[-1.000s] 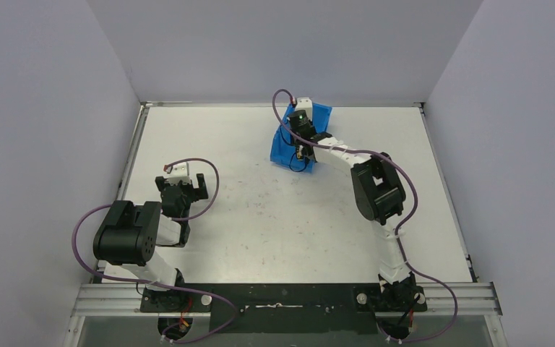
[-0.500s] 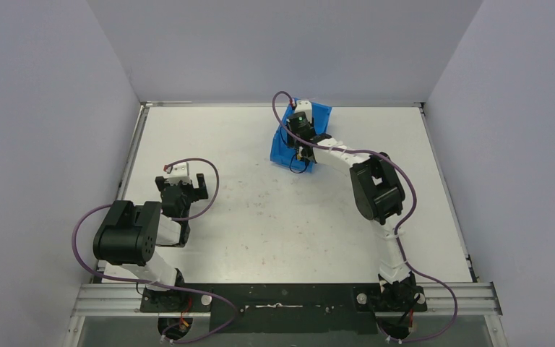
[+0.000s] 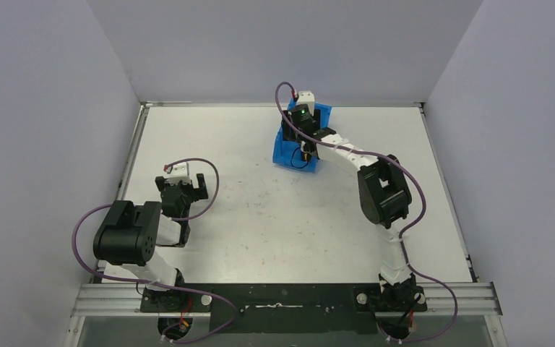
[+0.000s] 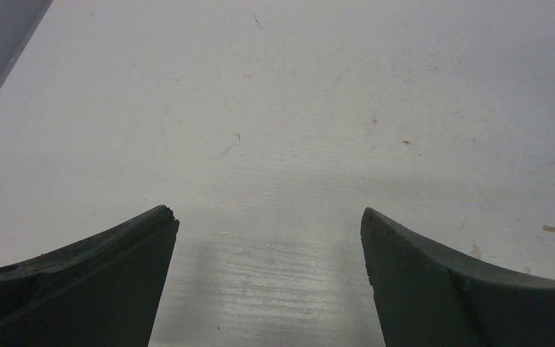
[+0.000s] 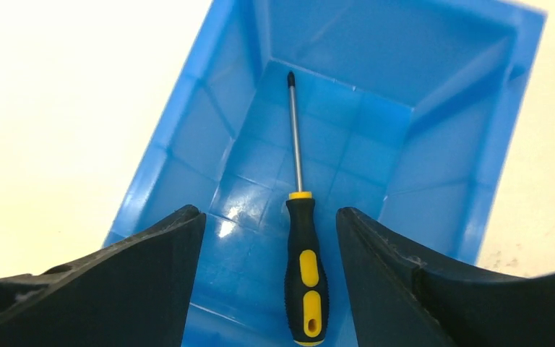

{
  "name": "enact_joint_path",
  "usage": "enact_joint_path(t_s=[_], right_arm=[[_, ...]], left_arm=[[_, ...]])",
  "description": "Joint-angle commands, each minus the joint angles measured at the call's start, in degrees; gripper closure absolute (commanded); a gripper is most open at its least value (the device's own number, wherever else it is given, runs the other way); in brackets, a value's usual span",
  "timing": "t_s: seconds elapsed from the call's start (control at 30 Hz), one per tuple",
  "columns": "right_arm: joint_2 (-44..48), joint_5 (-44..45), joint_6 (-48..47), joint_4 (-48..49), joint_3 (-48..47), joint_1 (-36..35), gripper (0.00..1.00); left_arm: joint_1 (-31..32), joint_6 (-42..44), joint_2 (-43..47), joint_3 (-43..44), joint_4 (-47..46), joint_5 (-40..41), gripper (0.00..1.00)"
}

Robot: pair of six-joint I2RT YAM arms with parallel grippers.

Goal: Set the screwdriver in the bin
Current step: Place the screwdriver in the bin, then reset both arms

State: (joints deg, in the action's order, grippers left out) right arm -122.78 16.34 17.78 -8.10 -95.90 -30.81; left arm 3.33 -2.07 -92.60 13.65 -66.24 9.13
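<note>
The blue bin [image 3: 287, 150] stands at the back middle of the table. In the right wrist view the screwdriver [image 5: 303, 264], black-and-yellow handle and thin shaft, lies on the floor of the bin [image 5: 448, 166], tip pointing away. My right gripper [image 5: 271, 217] hangs open over the bin, its fingers on either side of the handle and apart from it; in the top view it [image 3: 302, 134] is above the bin. My left gripper [image 4: 269, 217] is open and empty just above the bare table; in the top view it [image 3: 190, 186] is at the left.
The white table [image 3: 260, 210] is walled at the back and both sides. A metal rail [image 3: 289, 296] with the arm bases runs along the near edge. Purple cables loop off both arms.
My right arm has shifted slightly, its elbow moving right and the wrist moving back over the bin. The left arm has not moved.
</note>
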Motion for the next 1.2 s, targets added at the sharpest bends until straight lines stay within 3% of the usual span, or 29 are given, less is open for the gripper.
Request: enact_joint_path(t_s=[0.0,0.13,0.23,0.3,0.8,1.17], right_arm=[[6.70,0.79,0.22,-0.55,-4.33,-0.10,0.30],[8.54,0.96,-0.51,-2.24,-6.15,-0.49,0.25],[9.61,2.19,-1.26,-4.15,-8.25,-1.16,0.06],[10.25,3.22,-1.83,-5.61,-9.93,-1.71,0.00],[11.44,5.76,-6.83,-17.04,-25.67,-4.78,0.00],[16.55,5.63,-14.11,-19.77,-26.41,-2.88,0.00]], left_arm=[[0.09,0.39,0.34,0.94,-3.10,-0.25,0.03],[0.09,0.33,0.24,0.94,-3.11,-0.25,0.03],[0.09,0.37,0.26,0.94,-3.12,-0.25,0.03],[0.05,0.37,0.28,0.94,-3.16,-0.25,0.03],[0.05,0.38,0.30,0.92,-3.11,-0.25,0.03],[0.09,0.33,0.31,0.94,-3.11,-0.25,0.03]])
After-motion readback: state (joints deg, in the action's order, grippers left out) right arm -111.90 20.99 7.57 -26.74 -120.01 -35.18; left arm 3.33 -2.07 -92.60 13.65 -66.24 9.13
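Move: The screwdriver already lies loose on the bin floor under the right hand, its middle about 6 cm below, some 2 cm ahead and 1 cm to the right. Around it, the bin's centre is roughly 3 cm ahead and 2 cm right of this hand, 4 cm below, and the table's far edge runs some 18 cm straight ahead, about 8 cm below. From the idle left hand the screwdriver is about 17 cm ahead, 37 cm right and slightly (2 cm) lower. The right hand, already free of the screwdriver, backs up and out of the bin almost straight, rising some 23 cm without a halt, while its part-open fingers spread fully in the first half of the climb. The wrist tips the fingers steadily upward by about 15 degrees, and towards the top the hand eases back a couple of centimetres, after a small sway left and part of the way back right. ##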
